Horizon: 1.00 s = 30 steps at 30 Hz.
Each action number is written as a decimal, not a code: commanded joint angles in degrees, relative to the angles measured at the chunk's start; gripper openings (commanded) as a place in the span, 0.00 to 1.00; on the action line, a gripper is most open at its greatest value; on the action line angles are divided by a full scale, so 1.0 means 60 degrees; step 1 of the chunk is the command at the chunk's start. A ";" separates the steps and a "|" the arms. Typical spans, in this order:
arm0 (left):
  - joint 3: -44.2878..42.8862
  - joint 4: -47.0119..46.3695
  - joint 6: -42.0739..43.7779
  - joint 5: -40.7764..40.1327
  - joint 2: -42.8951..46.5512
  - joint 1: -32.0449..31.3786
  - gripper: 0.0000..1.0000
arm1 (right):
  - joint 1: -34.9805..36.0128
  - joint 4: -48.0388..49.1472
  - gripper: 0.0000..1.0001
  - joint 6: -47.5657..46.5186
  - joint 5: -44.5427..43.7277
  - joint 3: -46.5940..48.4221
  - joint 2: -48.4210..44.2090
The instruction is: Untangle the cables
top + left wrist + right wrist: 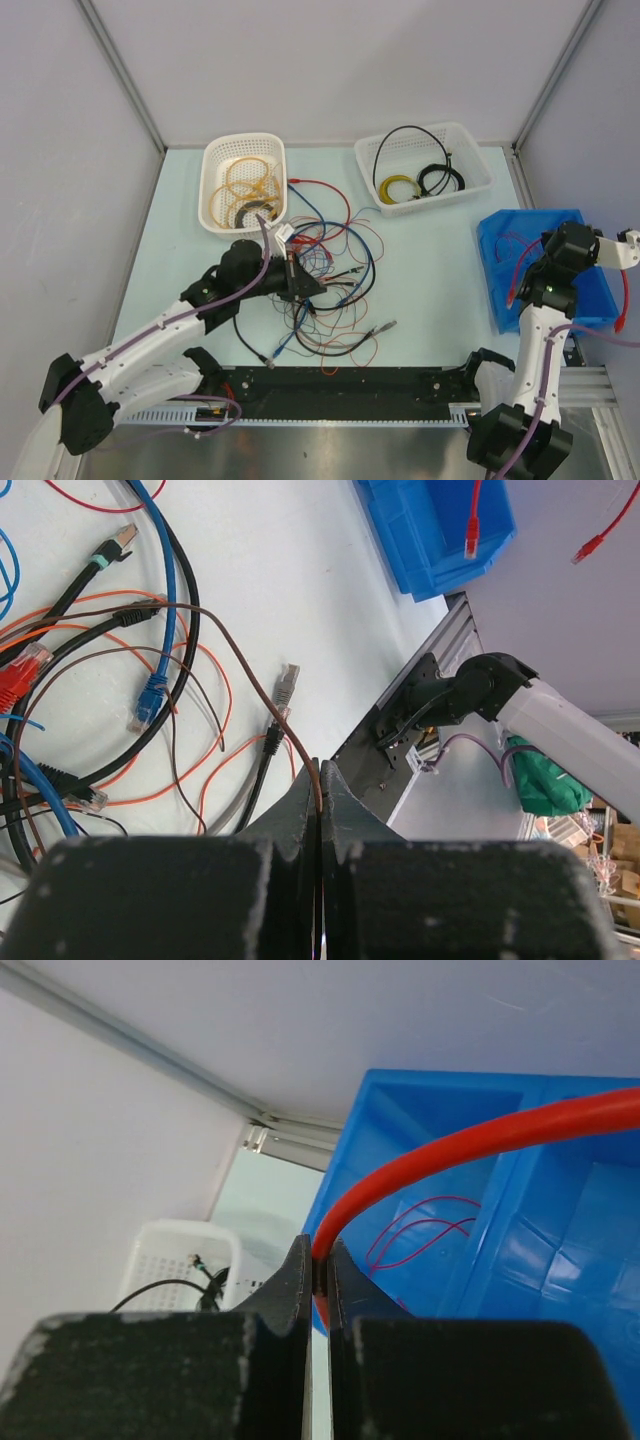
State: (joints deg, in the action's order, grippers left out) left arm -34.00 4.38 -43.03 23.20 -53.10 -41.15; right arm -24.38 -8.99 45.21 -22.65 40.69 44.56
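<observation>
The cables (330, 265) lie in a tangle of red, blue, orange, brown and black wires at the table's middle. My left gripper (312, 288) sits at the tangle's left side. In the left wrist view it (320, 780) is shut on a thin brown cable (250, 670) that arcs back over blue, black and orange cables (150, 690). My right gripper (585, 245) hovers over the blue bin (500, 240). In the right wrist view it (320, 1270) is shut on a thick red cable (480, 1145), whose ends (517, 285) hang down on both sides.
A white basket (215, 160) at the back left holds coiled yellow-orange cables. Another white basket (470, 140) at the back right holds black and yellow coils. The blue bin (560, 1240) contains thin red wires. A black rail (350, 380) runs along the near edge.
</observation>
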 commanded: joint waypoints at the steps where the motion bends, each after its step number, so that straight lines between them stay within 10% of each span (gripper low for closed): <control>1: 0.0071 0.0192 0.0461 0.0220 0.0499 -0.0027 0.00 | -0.0257 0.0692 0.00 -0.0343 -0.0050 -0.0116 0.0395; 10: 0.0085 0.0544 0.0667 0.0279 0.0764 0.0031 0.00 | -0.0667 0.1411 0.00 0.0184 0.3377 -0.0145 0.2034; 24: 0.0276 0.0339 0.0389 0.0425 0.0735 0.0075 0.00 | -0.0800 0.1147 0.00 -0.0343 0.3849 -0.0145 0.2373; 30: 0.0349 0.0383 0.0345 0.0264 0.0925 0.0075 0.00 | -0.0946 0.0753 0.62 0.0329 0.3834 -0.0160 0.2361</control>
State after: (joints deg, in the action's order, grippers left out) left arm -32.56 7.92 -40.53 24.38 -48.75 -40.99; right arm -29.50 -4.40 45.23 -0.10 39.44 59.40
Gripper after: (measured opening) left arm 0.008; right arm 0.535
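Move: The right hand holds the thick red cable; the blue bin's far compartment lies about 7 cm ahead, 4 cm left and 20 cm below it. From this hand, the thin red cable is some 6 cm ahead, 8 cm left and 23 cm down; the bin's near compartment 4 cm back and level sideways, 20 cm down. From the left hand, the far compartment is roughly 17 cm ahead, 55 cm right, 13 cm down. The right hand lowers the red cable about 7 cm, some 5 cm forward over the far compartment, then opens. ##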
